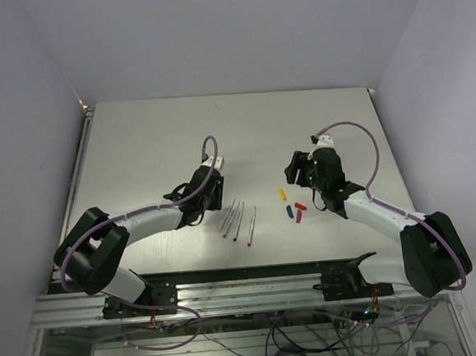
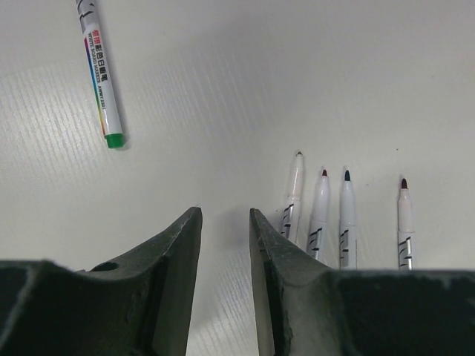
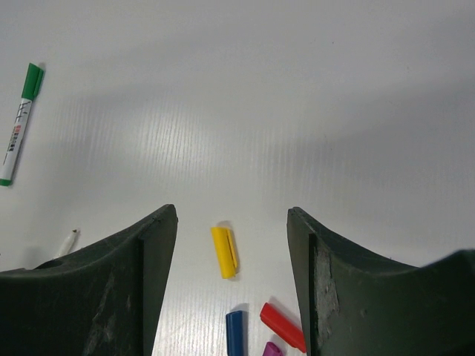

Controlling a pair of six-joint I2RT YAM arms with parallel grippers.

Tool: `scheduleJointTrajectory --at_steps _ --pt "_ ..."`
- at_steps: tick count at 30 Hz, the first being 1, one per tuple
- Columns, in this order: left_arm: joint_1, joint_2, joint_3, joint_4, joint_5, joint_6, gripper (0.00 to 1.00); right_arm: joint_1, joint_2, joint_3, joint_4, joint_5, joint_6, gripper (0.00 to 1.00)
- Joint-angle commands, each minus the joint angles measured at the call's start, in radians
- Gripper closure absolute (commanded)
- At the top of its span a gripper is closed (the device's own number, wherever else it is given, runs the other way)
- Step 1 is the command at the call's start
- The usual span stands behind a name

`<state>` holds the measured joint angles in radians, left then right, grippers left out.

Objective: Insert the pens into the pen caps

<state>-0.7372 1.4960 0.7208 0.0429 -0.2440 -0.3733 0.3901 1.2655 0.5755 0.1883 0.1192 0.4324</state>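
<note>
Several uncapped grey-white pens (image 1: 238, 220) lie side by side near the table's front, just right of my left gripper (image 1: 212, 193). In the left wrist view their tips (image 2: 324, 173) point away, to the right of the left gripper (image 2: 225, 215), whose jaws stand a little apart over bare table. A pen with a green cap on it (image 2: 100, 78) lies further off at the left. My right gripper (image 3: 231, 211) is open above the yellow cap (image 3: 225, 252), not touching it. The blue cap (image 3: 234, 332), red cap (image 3: 282, 326) and purple cap (image 3: 272, 348) lie nearer its wrist.
The white table (image 1: 153, 143) has a metal rail along its left edge (image 1: 79, 174). In the top view the loose caps (image 1: 294, 208) lie between the row of pens and the right arm (image 1: 372, 209). The green-capped pen (image 3: 18, 122) shows far left in the right wrist view.
</note>
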Motion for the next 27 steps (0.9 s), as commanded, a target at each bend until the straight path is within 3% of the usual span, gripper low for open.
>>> scheduleJointTrajectory --at_steps 1,7,27 --pt "-0.011 0.017 0.017 0.034 0.013 0.017 0.58 0.0 0.011 -0.004 0.031 -0.019 0.001 0.39" --pt "-0.026 0.035 0.024 0.025 0.079 0.026 0.58 -0.001 0.011 -0.012 0.034 -0.02 0.002 0.39" --pt "-0.12 0.093 0.032 -0.039 0.041 0.011 0.55 0.0 0.012 -0.028 0.051 -0.032 0.013 0.39"
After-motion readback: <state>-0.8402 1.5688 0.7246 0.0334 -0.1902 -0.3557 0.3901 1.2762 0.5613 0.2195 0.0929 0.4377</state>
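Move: Behind and just to the right of the left hand, about 3 cm back, 2 cm right and some 5 cm below, lies the uncapped yellow pen. To the right of that pen lie the purple pen, about 2 cm over and 1 cm nearer the base, and the blue pen, about 3 cm over and 3 cm nearer. The capped green pen lies 11 cm ahead and 4 cm left of the left hand. From the right hand, the yellow pen is about 19 cm left, 8 cm back and 10 cm below. Drawing back and to its right by about 5 cm in all, the left hand sinks some 2.5 cm on the way and turns roughly 10 degrees clockwise, bringing its half-open fingers over the yellow pen and in line with it. The fingers keep their gap, one to each side of the pen as seen from above, without closing. ##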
